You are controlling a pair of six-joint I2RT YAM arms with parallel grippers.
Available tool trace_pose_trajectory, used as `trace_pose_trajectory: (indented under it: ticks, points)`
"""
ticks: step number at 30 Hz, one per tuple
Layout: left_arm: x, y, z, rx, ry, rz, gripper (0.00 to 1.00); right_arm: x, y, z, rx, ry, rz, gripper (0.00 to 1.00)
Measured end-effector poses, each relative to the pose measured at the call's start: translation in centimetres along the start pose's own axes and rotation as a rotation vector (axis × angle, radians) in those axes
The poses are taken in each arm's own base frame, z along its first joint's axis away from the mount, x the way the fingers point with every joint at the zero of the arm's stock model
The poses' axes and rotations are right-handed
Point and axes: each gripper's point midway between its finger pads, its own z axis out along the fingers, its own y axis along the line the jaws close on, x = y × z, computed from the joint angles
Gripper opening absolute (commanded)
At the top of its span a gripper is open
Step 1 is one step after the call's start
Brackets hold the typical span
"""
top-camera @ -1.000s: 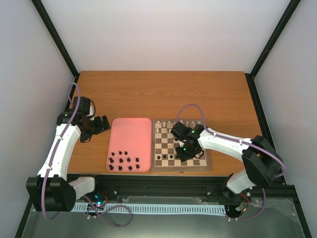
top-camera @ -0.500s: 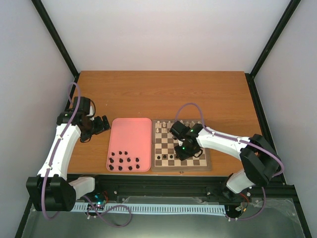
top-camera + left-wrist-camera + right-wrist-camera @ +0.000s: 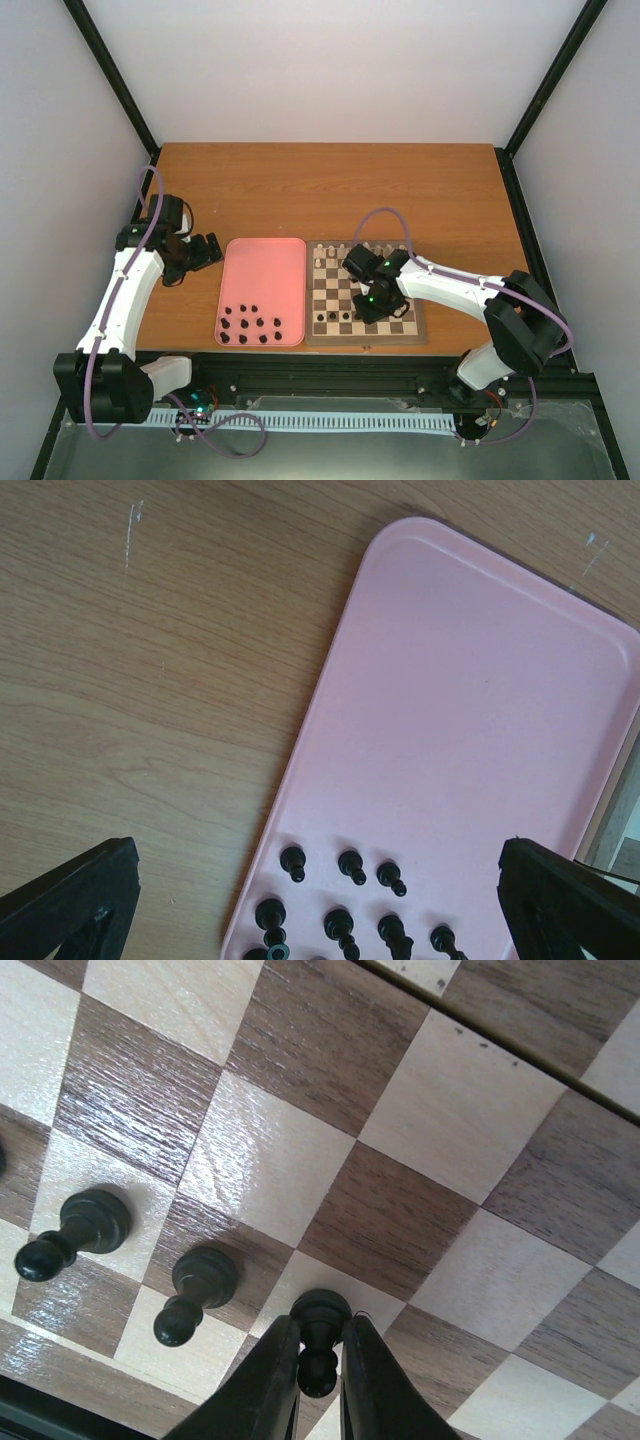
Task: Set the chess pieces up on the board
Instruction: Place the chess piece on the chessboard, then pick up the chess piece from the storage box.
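Note:
The wooden chessboard (image 3: 365,293) lies right of the pink tray (image 3: 262,290). Cream pieces (image 3: 332,250) stand along its far rows and a few dark pawns (image 3: 333,317) along its near edge. My right gripper (image 3: 320,1372) is shut on a dark pawn (image 3: 319,1328) whose base rests on a light square; three more dark pawns (image 3: 195,1288) stand to its left. Several dark pieces (image 3: 345,910) stand at the near end of the tray (image 3: 470,710). My left gripper (image 3: 207,251) hovers open and empty left of the tray, its fingertips (image 3: 70,895) wide apart.
The wooden table (image 3: 330,185) stretches beyond the board and tray. Black frame posts (image 3: 110,70) rise at the back corners, and white walls enclose the cell. A rail with cables (image 3: 300,415) runs along the near edge.
My right gripper has shifted slightly left over the board's near rows. The left arm has barely moved.

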Motion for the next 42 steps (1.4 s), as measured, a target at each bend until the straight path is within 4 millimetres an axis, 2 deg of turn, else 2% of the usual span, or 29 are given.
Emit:
trace_pose_trajectory:
  ticks: [13, 18, 26, 31, 35, 39, 42]
  points:
    - [-0.2, -0.1, 0.3, -0.001, 0.001, -0.001, 1.0, 0.3, -0.3, 0.0, 0.016, 0.012, -0.011, 0.19]
    - [-0.3, -0.1, 0.5, -0.004, 0.006, -0.001, 1.0, 0.4, -0.4, -0.1, 0.017, 0.013, -0.014, 0.3]
    - [-0.3, 0.0, 0.8, -0.007, 0.014, -0.002, 1.0, 0.0, -0.3, -1.4, 0.016, -0.016, -0.019, 0.36]
    - [-0.3, -0.1, 0.8, -0.007, 0.014, -0.002, 1.0, -1.3, -0.5, -2.8, 0.046, -0.062, -0.022, 0.41]
    - [-0.3, -0.1, 0.8, -0.007, 0.014, -0.001, 1.0, -2.6, -0.6, -4.5, 0.068, -0.102, -0.033, 0.42]
    - [-0.3, -0.1, 0.8, -0.006, 0.014, -0.001, 1.0, -5.2, 0.4, -7.0, 0.068, -0.169, -0.055, 0.42]
    - [-0.3, -0.1, 0.8, -0.005, 0.014, -0.001, 1.0, -7.6, 2.3, -8.4, 0.078, -0.21, -0.104, 0.42]
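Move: The black pawn stands on its square right between the right fingertips, its middle about 1 cm below them. The next black pawn of the row stands some 3 cm to the left, level with it, another about 5 cm left; the row of white pawns is roughly 13 cm straight ahead. The nearest black piece in the pink tray lies about 18 cm left and 1 cm back. From the left hand this pawn is about 30 cm right, 9 cm back and 12 cm below. Keep the right gripper down over the pawn and go on opening the fingers until they come free, with only a slight shift to the right. Then lift straight off and, still opening to a bit under half, sweep up about 9 cm while swinging some 5 cm forward and 5 cm left over the board, faster towards the end, the fingertips tilting forward by about 15 degrees. ##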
